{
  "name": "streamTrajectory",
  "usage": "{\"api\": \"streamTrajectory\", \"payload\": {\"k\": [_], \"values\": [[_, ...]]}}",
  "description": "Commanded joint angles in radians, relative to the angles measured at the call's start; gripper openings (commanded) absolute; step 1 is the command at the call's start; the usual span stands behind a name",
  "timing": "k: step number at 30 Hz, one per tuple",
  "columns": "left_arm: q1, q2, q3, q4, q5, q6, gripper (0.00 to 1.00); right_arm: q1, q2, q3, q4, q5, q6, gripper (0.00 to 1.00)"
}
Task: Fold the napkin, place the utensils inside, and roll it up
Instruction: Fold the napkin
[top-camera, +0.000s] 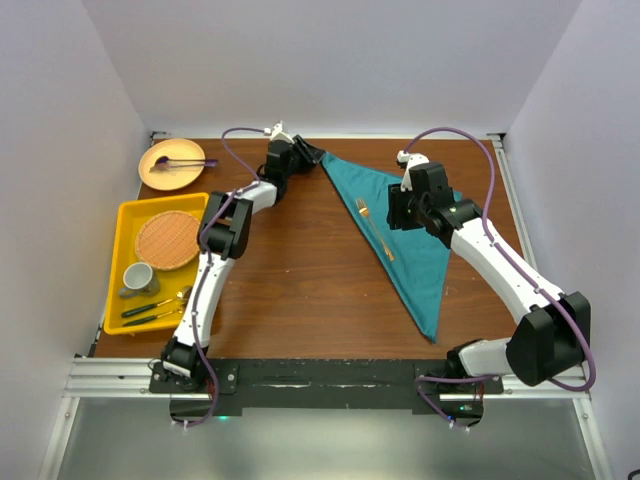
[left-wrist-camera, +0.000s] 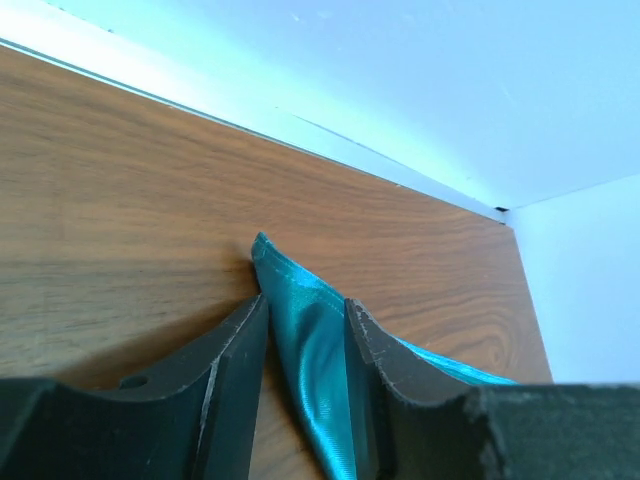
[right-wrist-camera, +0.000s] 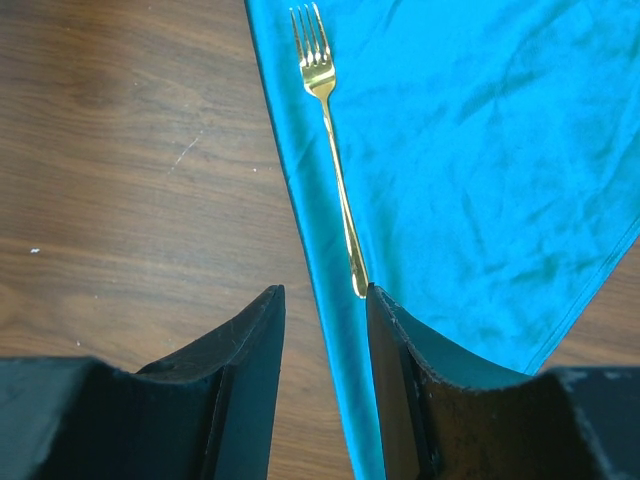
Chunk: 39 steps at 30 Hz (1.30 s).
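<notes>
The teal napkin (top-camera: 410, 235) lies folded into a long triangle on the right half of the table, one point at the back and one toward the front. A gold fork (top-camera: 373, 228) rests on it along the folded left edge, tines toward the back. My left gripper (top-camera: 300, 152) is at the napkin's back corner. In the left wrist view its jaws (left-wrist-camera: 307, 300) stand open either side of the bunched cloth (left-wrist-camera: 315, 360). My right gripper (top-camera: 395, 215) hovers open over the folded edge (right-wrist-camera: 325, 288), with the fork's handle end (right-wrist-camera: 357, 285) at its right fingertip.
A yellow tray (top-camera: 125, 215) at the left holds a woven coaster (top-camera: 167, 240), a mug (top-camera: 138, 277) and loose cutlery (top-camera: 150, 312). Behind it is a round plate (top-camera: 172, 163) with a purple-ended utensil (top-camera: 185, 162). The back wall is close behind the left gripper.
</notes>
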<state>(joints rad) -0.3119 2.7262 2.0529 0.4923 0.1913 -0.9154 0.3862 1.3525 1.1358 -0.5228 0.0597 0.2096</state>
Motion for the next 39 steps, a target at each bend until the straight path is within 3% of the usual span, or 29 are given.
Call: {"api": "streamTrajectory", "payload": {"k": [1,3,5,13,22,26,32,39], "values": [[0.007,0.046,0.044,0.032,0.025,-0.039,0.4,0.0,-0.021,0.004,0.003,-0.015,0.017,0.42],[0.007,0.056,0.064,0.029,0.03,-0.039,0.37,0.0,-0.018,0.007,-0.002,-0.015,0.017,0.41],[0.008,0.059,0.07,0.025,0.025,-0.036,0.24,0.002,-0.015,0.01,-0.006,-0.018,0.014,0.41],[0.008,0.007,0.112,0.017,0.043,0.0,0.07,0.0,-0.018,-0.002,-0.011,-0.023,0.017,0.41],[-0.053,-0.144,0.007,0.006,0.112,0.0,0.04,0.002,-0.047,-0.07,0.03,-0.02,0.135,0.41],[-0.105,-0.268,-0.149,0.015,0.128,0.027,0.03,0.0,-0.102,-0.113,0.052,-0.026,0.211,0.41],[-0.188,-0.442,-0.368,0.02,0.14,0.067,0.03,0.002,-0.148,-0.088,-0.066,0.052,0.229,0.42],[-0.266,-0.533,-0.511,0.045,0.187,0.049,0.03,0.002,-0.289,-0.097,-0.094,0.055,0.229,0.43]]}}
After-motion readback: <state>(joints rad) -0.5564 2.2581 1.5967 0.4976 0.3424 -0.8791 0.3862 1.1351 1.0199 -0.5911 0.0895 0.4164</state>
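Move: The napkin's far-left corner already lies between the left hand's half-open fingers, its middle about 1 cm ahead, sideways level and 1 cm below. The far table edge is some 5 cm ahead, straight on; the fork lies on the napkin some 23 cm back and 15 cm right, and the napkin's middle is about 22 cm back and 22 cm right. From the right hand, that corner is roughly 28 cm ahead, 20 cm left and 13 cm below. The napkin's far corner is pinched as the left fingers shut almost in place, then lifted and carried back over the cloth towards the fork: about 17 cm back, 13 cm right and 10 cm up, with the hand turning some 20 degrees clockwise. The empty right hand backs away a few centimetres from the fork, dipping first and then rising, its fingers staying half open. ##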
